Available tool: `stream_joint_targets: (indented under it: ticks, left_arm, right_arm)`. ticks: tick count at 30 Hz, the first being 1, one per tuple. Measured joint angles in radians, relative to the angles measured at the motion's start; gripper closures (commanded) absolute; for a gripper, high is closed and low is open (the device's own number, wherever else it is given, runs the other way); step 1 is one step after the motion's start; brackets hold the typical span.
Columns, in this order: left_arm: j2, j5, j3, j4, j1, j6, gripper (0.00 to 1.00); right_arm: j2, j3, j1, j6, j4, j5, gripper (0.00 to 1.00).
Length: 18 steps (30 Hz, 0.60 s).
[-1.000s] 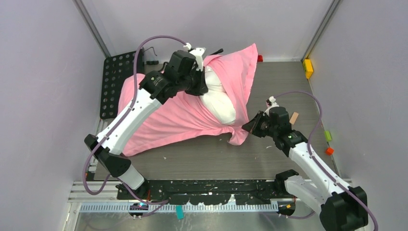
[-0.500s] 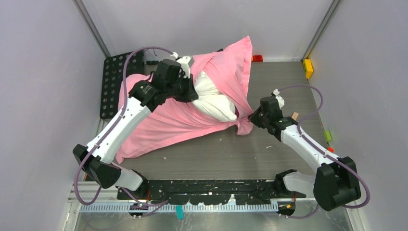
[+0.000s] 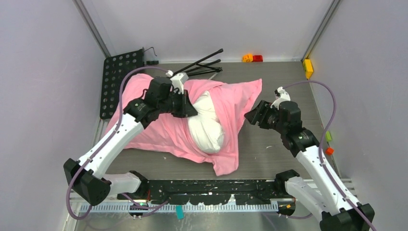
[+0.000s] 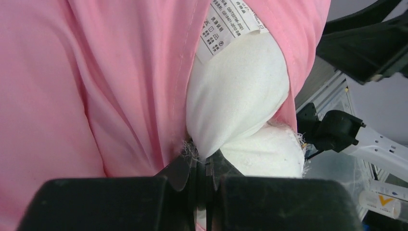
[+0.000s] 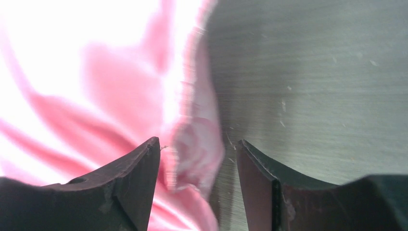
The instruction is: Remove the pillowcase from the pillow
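The pink satin pillowcase (image 3: 159, 130) lies spread over the table's middle, with the white pillow (image 3: 208, 126) bulging out of its opening. My left gripper (image 3: 191, 109) is shut on a pinch of the pillow's white fabric (image 4: 240, 91); pink pillowcase (image 4: 96, 72) and its white tag (image 4: 230, 21) lie right beside that pinch. My right gripper (image 3: 253, 117) stands open at the pillowcase's right edge. In the right wrist view a blurred pink fold (image 5: 195, 144) hangs loose between the spread fingers (image 5: 139, 178), which do not grip it.
A black folding stand (image 3: 202, 66) lies behind the pillowcase, next to a perforated black plate (image 3: 117, 72). Small coloured blocks sit at the back (image 3: 252, 58) and along the right side (image 3: 308, 68) (image 3: 329, 150). Bare grey table (image 5: 312, 72) lies right of the fabric.
My right gripper has opened and let go of the pillowcase, whose raised end has sagged but still hangs above the table. The left arm has drawn the pillow nearer.
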State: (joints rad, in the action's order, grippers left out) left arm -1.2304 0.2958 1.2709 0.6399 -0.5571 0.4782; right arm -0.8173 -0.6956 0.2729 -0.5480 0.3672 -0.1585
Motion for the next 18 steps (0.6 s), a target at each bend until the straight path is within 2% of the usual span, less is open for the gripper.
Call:
stream_joint_targets:
  ticks: [3,5,11,18]
  left_arm:
    - [-0.011,0.03,-0.05,-0.018,-0.007,0.014,1.0]
    - [-0.018,0.042,-0.063,-0.026,-0.014,0.019,1.0]
    - [-0.021,0.045,-0.064,-0.05,-0.031,0.02,1.0]
    - [-0.042,0.044,-0.064,-0.061,-0.046,0.02,1.0]
  right_arm:
    - [0.014,-0.08,0.045,0.042,0.029,-0.027,0.2]
    - [0.002,-0.145,0.101,0.068,0.049,-0.025,0.17]
    - [-0.095,-0.286,0.333,0.123,0.101,0.118,0.16]
    - [-0.229,-0.32,0.571,0.189,0.166,0.338,0.14]
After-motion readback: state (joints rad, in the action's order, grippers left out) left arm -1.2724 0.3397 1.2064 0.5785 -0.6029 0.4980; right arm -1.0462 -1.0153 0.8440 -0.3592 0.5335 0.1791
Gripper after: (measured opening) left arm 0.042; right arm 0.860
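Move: The pillowcase hem beside the bare white pillow lies about 10 cm to the right hand's left, 4 cm back and some 3 cm below it. The white pillow's middle is about 17 cm left and 5 cm back, roughly 6 cm down; the case's far corner is 14 cm ahead and 5 cm right, about 5 cm lower. From the left hand, shut on the pillow's edge, that hem lies some 12 cm right, 5 cm back and 8 cm below. The right hand, empty and opening wider, sweeps about 11 cm left towards the hem beside the white pillow, arching up some 8 cm and then sinking about 4 while drawing back 3 to 4 cm, turning some 20 degrees counter-clockwise and rolling its left side down so that the fingers come to straddle the hem, not yet closing. The left hand keeps its pinch on the pillow and eases about 3 cm down and 2 cm to the right, bringing it a little nearer the coming fingers. ##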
